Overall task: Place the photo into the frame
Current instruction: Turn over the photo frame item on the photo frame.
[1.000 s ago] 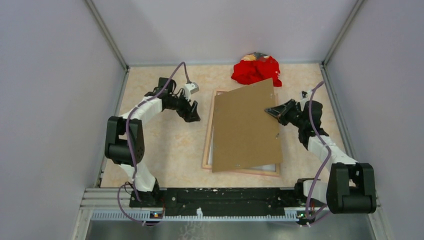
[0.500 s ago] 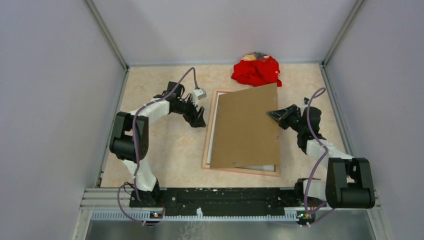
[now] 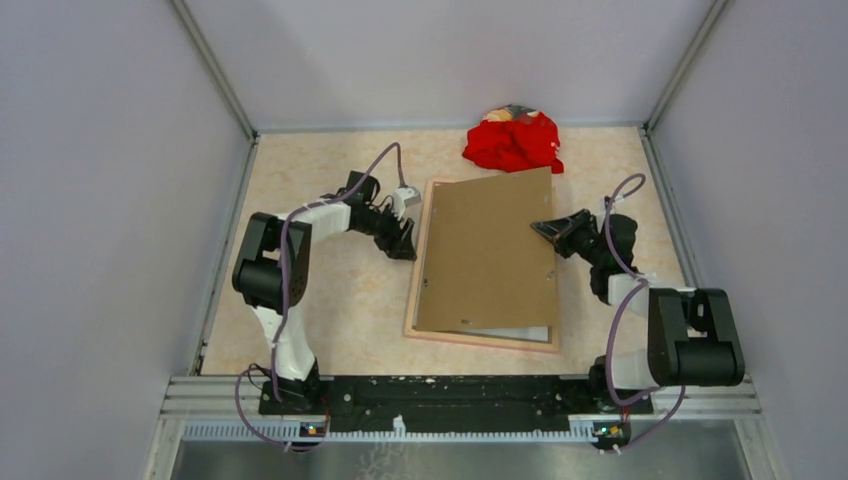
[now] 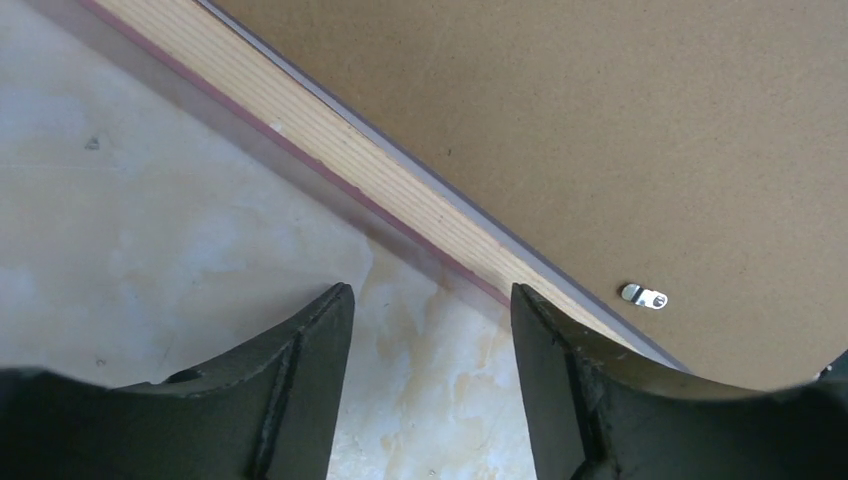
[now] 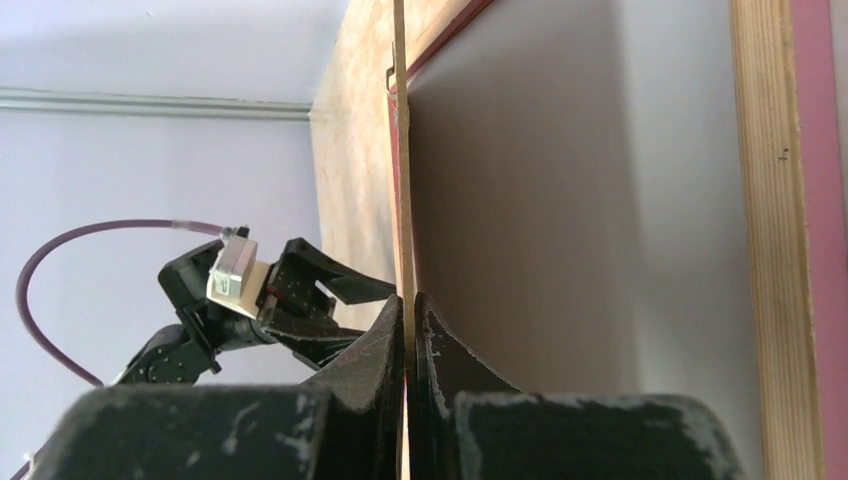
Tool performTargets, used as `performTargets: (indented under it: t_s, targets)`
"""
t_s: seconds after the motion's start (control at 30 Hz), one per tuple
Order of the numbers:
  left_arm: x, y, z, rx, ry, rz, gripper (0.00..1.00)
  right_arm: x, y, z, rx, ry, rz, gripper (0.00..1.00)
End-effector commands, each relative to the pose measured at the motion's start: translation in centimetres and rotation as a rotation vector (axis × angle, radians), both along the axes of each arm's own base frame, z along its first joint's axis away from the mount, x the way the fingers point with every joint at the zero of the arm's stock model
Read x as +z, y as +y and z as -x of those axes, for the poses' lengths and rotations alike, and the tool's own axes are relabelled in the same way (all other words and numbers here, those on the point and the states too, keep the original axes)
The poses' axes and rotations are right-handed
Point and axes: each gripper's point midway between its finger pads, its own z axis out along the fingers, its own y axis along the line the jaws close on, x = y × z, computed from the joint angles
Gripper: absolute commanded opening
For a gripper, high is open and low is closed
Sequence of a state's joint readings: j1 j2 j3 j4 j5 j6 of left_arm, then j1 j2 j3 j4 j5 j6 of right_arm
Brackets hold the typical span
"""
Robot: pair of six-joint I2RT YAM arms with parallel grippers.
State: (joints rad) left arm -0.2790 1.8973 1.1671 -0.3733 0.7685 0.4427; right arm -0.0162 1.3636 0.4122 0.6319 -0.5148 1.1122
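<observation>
The frame (image 3: 412, 300) lies face down on the table, tan wood up with a pink outer edge. A brown backing board (image 3: 490, 250) rests slanted over it. My right gripper (image 3: 545, 228) is shut on the board's right edge, which runs edge-on between its jaws (image 5: 408, 310). Under the board a pale sheet (image 3: 520, 335) lies inside the frame; the photo's printed side is hidden. My left gripper (image 3: 405, 238) stands open and empty over the table by the frame's left rail (image 4: 380, 170). In the left wrist view the left gripper (image 4: 430, 300) stands just short of that rail.
A red cloth heap (image 3: 512, 140) lies at the back, just beyond the frame's far right corner. A small metal clip (image 4: 643, 296) sits on the backing board (image 4: 600, 120) near its left edge. Grey walls close in the table on three sides.
The left gripper has moved right to the frame's left rail and its jaws have narrowed a little. The right gripper has shifted the board left, squarer over the frame.
</observation>
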Motion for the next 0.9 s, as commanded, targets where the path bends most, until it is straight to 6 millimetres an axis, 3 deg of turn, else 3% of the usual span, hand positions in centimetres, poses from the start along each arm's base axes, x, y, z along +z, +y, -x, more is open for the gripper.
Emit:
performTargets:
  t_s: [0.0,0.27,0.67,0.87]
  targets:
    - [0.2,-0.9,-0.6,-0.016,-0.013,0.041,0.62,1.9,0.1,-0.8,0.017,-0.104,-0.017,0.0]
    - [-0.5,-1.3,0.0,-0.042,0.012,0.052,0.48,0.8,0.0,-0.4,0.037,-0.117,0.045,0.0]
    - [-0.3,-1.8,0.7,-0.078,0.012,0.049,0.39,-1.0,-0.7,0.5,0.051,-0.135,0.234,0.0]
    - [-0.3,-1.8,1.0,-0.089,0.015,0.042,0.37,-0.4,-1.3,-0.7,0.026,-0.159,0.284,0.0]
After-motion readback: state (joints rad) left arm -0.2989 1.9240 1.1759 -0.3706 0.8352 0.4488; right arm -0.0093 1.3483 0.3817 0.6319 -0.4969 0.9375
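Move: The backboard's middle lies some 15 cm to the right of my left hand, about 1 cm farther out and 1 cm higher; its left edge already sits low, beside the frame's left rail. From my right hand, which holds the board's raised right edge, that middle is about 9 cm left, 4 cm back and 5 cm below. The frame it is going into has its middle 9 cm left, 7 cm back and 12 cm below; the red cloth lies 18 cm ahead, 3 cm left and 11 cm below. Still pinching the raised right edge of the backboard, I lower my right hand about 1.5 cm towards the frame, drawing back slightly and rolling its left side down some 10 degrees. My left hand stays low and creeps about 1.5 cm right and 1 cm back to the frame's left rail, its fingers closing to roughly half their former gap. ##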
